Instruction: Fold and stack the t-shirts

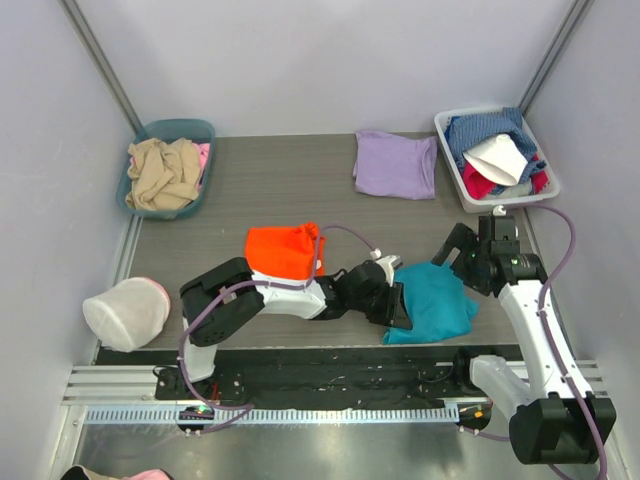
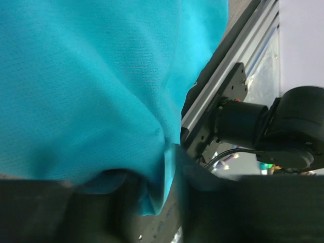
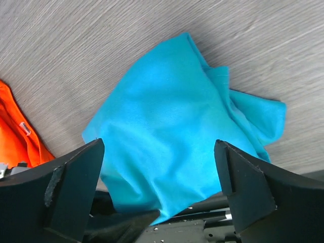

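Observation:
A crumpled teal t-shirt (image 1: 435, 300) lies near the table's front edge, right of centre. My left gripper (image 1: 398, 305) is at its left edge. In the left wrist view the teal t-shirt (image 2: 91, 81) fills the frame, and a fold of it hangs loosely in the narrow gap of my left gripper (image 2: 159, 212), whose jaws are slightly apart. My right gripper (image 1: 455, 248) hovers open over the shirt's far right side; the right wrist view shows my right gripper (image 3: 159, 152) spread wide above the teal t-shirt (image 3: 172, 126). The orange t-shirt (image 1: 283, 250) lies on the table just behind my left arm. A folded lavender t-shirt (image 1: 395, 163) lies at the back.
A teal basket (image 1: 200, 130) holding beige cloth stands at the back left. A white bin (image 1: 447, 150) of mixed clothes is at the back right. A white mesh bag (image 1: 125, 312) sits at the front left. The metal rail (image 1: 300, 385) runs along the front edge.

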You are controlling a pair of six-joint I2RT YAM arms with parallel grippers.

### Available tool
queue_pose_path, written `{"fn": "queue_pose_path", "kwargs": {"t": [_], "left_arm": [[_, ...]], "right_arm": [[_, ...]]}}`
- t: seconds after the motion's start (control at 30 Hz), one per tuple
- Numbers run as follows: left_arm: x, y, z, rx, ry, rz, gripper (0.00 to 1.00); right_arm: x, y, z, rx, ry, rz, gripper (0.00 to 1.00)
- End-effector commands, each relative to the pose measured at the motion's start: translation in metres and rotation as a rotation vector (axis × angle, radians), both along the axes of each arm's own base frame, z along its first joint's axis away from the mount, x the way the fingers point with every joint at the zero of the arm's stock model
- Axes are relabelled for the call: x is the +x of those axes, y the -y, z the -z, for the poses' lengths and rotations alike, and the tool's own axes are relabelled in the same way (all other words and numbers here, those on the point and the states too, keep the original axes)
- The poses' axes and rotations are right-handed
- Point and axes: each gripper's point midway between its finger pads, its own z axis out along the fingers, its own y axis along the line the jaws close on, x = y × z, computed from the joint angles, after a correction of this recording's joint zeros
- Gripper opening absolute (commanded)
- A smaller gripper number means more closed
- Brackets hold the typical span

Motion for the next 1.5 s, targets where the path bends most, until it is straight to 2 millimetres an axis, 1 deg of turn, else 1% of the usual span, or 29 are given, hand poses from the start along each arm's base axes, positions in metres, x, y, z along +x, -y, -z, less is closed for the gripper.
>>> {"fn": "queue_pose_path", "kwargs": {"t": [0.0, 0.03, 0.07, 0.1, 0.13, 0.17, 0.23, 0.27, 0.33, 0.37, 0.4, 0.47, 0.5, 0.57, 0.6, 0.63, 0.7, 0.73, 0.8, 0.83, 0.87, 1.0, 1.23, 1.27, 1.3, 1.33, 1.37, 1.43, 1.47], "left_arm": [[0.006, 0.018, -0.025, -0.086, 0.032, -0.014, 0.47], [0.005, 0.017, -0.028, -0.091, 0.034, -0.013, 0.50], [0.004, 0.017, -0.031, -0.096, 0.036, -0.012, 0.60], [0.002, 0.017, -0.033, -0.097, 0.033, -0.014, 0.72], [-0.001, 0.016, -0.034, -0.096, 0.033, -0.013, 0.75], [-0.002, 0.015, -0.043, -0.110, 0.041, -0.014, 0.87], [-0.006, 0.010, -0.046, -0.097, 0.048, -0.023, 0.89], [-0.009, 0.007, -0.058, -0.114, 0.062, -0.023, 0.94], [-0.012, -0.003, -0.059, -0.100, 0.061, -0.033, 0.95], [-0.012, -0.006, -0.063, -0.101, 0.068, -0.043, 1.00], [-0.013, -0.013, -0.073, -0.109, 0.072, -0.047, 1.00], [-0.013, -0.025, -0.072, -0.086, 0.084, -0.068, 1.00], [-0.014, -0.034, -0.082, -0.087, 0.094, -0.077, 1.00], [-0.015, -0.047, -0.083, -0.062, 0.114, -0.089, 1.00], [-0.012, -0.056, -0.081, -0.033, 0.126, -0.112, 1.00], [-0.012, -0.064, -0.091, -0.043, 0.144, -0.124, 1.00], [-0.007, -0.078, -0.094, -0.014, 0.178, -0.157, 1.00], [-0.002, -0.089, -0.101, -0.006, 0.204, -0.193, 1.00], [0.000, -0.101, -0.104, 0.017, 0.226, -0.212, 1.00], [0.005, -0.107, -0.105, 0.026, 0.240, -0.240, 1.00], [0.006, -0.113, -0.112, 0.012, 0.250, -0.255, 1.00], [0.014, -0.126, -0.113, 0.012, 0.253, -0.291, 1.00], [0.018, -0.140, -0.111, 0.030, 0.255, -0.321, 1.00], [0.020, -0.143, -0.111, 0.035, 0.259, -0.333, 1.00], [0.022, -0.147, -0.114, 0.031, 0.262, -0.345, 1.00], [0.022, -0.151, -0.112, 0.037, 0.264, -0.353, 1.00], [0.023, -0.154, -0.113, 0.038, 0.265, -0.362, 1.00], [0.026, -0.164, -0.115, 0.036, 0.272, -0.387, 1.00], [0.028, -0.168, -0.116, 0.036, 0.275, -0.397, 1.00]], "right_arm": [[0.008, 0.012, -0.035, -0.055, 0.111, 0.045, 1.00], [0.009, 0.011, -0.041, -0.052, 0.128, 0.040, 1.00], [0.010, 0.009, -0.044, -0.044, 0.138, 0.028, 1.00], [0.010, 0.006, -0.049, -0.036, 0.149, 0.015, 1.00], [0.011, 0.005, -0.048, -0.033, 0.145, 0.006, 1.00], [0.010, -0.001, -0.048, -0.008, 0.142, -0.018, 1.00], [0.009, -0.008, -0.043, 0.018, 0.128, -0.051, 1.00], [0.009, -0.009, -0.042, 0.024, 0.125, -0.059, 1.00], [0.007, -0.014, -0.038, 0.044, 0.117, -0.083, 1.00], [0.007, -0.015, -0.036, 0.049, 0.111, -0.090, 1.00], [0.006, -0.017, -0.032, 0.057, 0.105, -0.092, 1.00], [0.007, -0.021, -0.026, 0.076, 0.102, -0.102, 1.00], [0.005, -0.022, -0.017, 0.083, 0.079, -0.108, 1.00], [0.006, -0.026, -0.009, 0.100, 0.066, -0.123, 1.00], [0.004, -0.027, 0.003, 0.104, 0.035, -0.126, 1.00], [0.004, -0.028, 0.007, 0.110, 0.029, -0.130, 1.00], [0.007, -0.034, 0.014, 0.137, 0.030, -0.145, 0.98], [0.006, -0.041, 0.018, 0.139, 0.012, -0.171, 0.98], [0.007, -0.044, 0.025, 0.116, -0.011, -0.183, 0.98], [0.006, -0.045, 0.031, 0.106, -0.038, -0.187, 0.98], [0.008, -0.046, 0.034, 0.091, -0.042, -0.186, 0.98], [0.006, -0.069, 0.054, 0.092, -0.085, -0.229, 0.98], [0.012, -0.092, 0.089, 0.112, -0.132, -0.242, 0.99], [0.017, -0.096, 0.091, 0.123, -0.116, -0.247, 0.99], [0.015, -0.098, 0.100, 0.125, -0.138, -0.243, 0.99], [0.017, -0.102, 0.103, 0.141, -0.140, -0.238, 0.99], [0.025, -0.109, 0.101, 0.160, -0.107, -0.246, 0.99], [0.028, -0.115, 0.110, 0.176, -0.117, -0.235, 0.99], [0.035, -0.121, 0.109, 0.201, -0.093, -0.219, 0.99]]}}
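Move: The turquoise t-shirt, crumpled on the table, has its middle about 5 cm to the right hand's left, 4 cm back and 11 cm below it. The folded orange t-shirt lies some 37 cm to the right hand's left and 8 cm farther out; the lavender one about 29 cm ahead and 13 cm left. From the left hand, already opening at the turquoise shirt's near left part, that shirt's middle is around 6 cm right, 3 cm ahead, 4 cm below. The turquoise t-shirt is let go by the left fingers, which spread wide; that hand then lifts and goes about 15 cm left towards the orange shirt, ending some 10 cm higher. The right hand, open throughout, first rises about 3 cm, then swings left some 10 cm and sinks onto the turquoise shirt's far middle, turning counter-clockwise roughly 15 degrees, its fingertips coming down on the cloth without closing. ##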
